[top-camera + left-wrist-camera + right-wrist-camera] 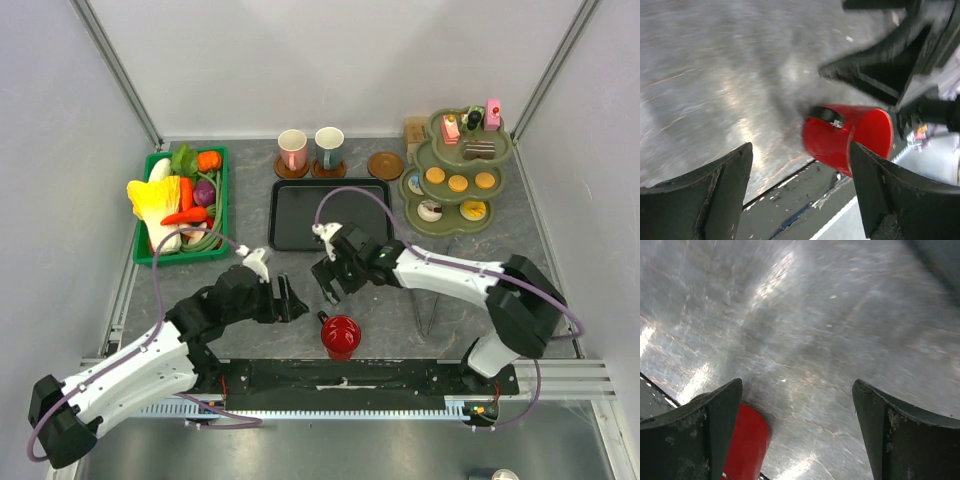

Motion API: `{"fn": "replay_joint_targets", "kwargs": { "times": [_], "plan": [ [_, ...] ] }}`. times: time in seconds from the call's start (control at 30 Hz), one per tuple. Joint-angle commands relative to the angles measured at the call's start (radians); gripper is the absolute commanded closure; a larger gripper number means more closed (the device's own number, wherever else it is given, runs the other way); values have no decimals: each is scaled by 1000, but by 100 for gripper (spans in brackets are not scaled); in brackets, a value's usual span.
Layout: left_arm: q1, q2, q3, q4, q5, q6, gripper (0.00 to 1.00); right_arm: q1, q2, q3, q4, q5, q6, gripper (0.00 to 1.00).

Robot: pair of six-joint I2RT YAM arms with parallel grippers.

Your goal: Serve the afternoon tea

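Observation:
A red mug [340, 335] stands upright near the table's front edge, between the two arms. My left gripper [293, 301] is open just left of it; in the left wrist view the red mug [847, 137] lies beyond the open gripper [801, 150], near the right finger and not held. My right gripper [328, 288] hovers open just behind the mug; in its own view the open gripper [797, 385] frames bare table, with the red mug [747, 445] partly hidden by the left finger. A pink mug [292, 149] and a blue-grey mug [329, 147] sit on coasters at the back.
A black tray [330, 213] lies mid-table, an empty brown coaster [385, 165] behind it. A green tiered stand [418, 185] with small cakes and biscuits is at the back right. A green basket [145, 250] of toy vegetables is at the left. Thin metal tongs [428, 310] lie under the right arm.

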Motion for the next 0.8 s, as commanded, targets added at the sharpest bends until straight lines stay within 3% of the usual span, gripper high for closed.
{"fn": "replay_joint_targets", "kwargs": {
  "times": [0.0,0.13,0.23,0.47,0.67,0.77],
  "plan": [
    [-64,52,-37,436,208,245,16,-80,-204,40,-37,149,71,2],
    [-66,141,-35,649,334,664,15,-140,-396,-11,-119,162,49,2],
    [-66,212,119,595,396,965,14,-140,-496,-31,-171,142,16,2],
    [-43,377,622,97,658,1554,16,-140,-651,-72,-232,241,22,2],
    [-25,500,816,-354,749,1977,17,-142,-686,-51,-271,304,2,2],
    [-23,545,833,-570,760,2108,19,-142,-685,-37,-303,364,-8,2]
  ]
}}
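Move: The red mug stands upright near the front table edge, its handle forward and left. It lies about 9 cm right, 6 back and 6 below my left hand, and some 11 cm back, 3 right and slightly below my right. The empty black tray lies roughly 20 cm straight ahead of my right hand, and the tongs some 20 cm to its right and level with it, both about 5 cm lower. I clear both open hands off the mug. My left hand slips right low down, then swings steeply up, net some 20 cm higher and 11 to the right, its wrist rolling and turning clockwise over 100 degrees until the fingers point rightward; it sinks slightly at the end. My right hand rises about 15 cm, then keeps drifting right to the tongs' side, 13 cm in all. ##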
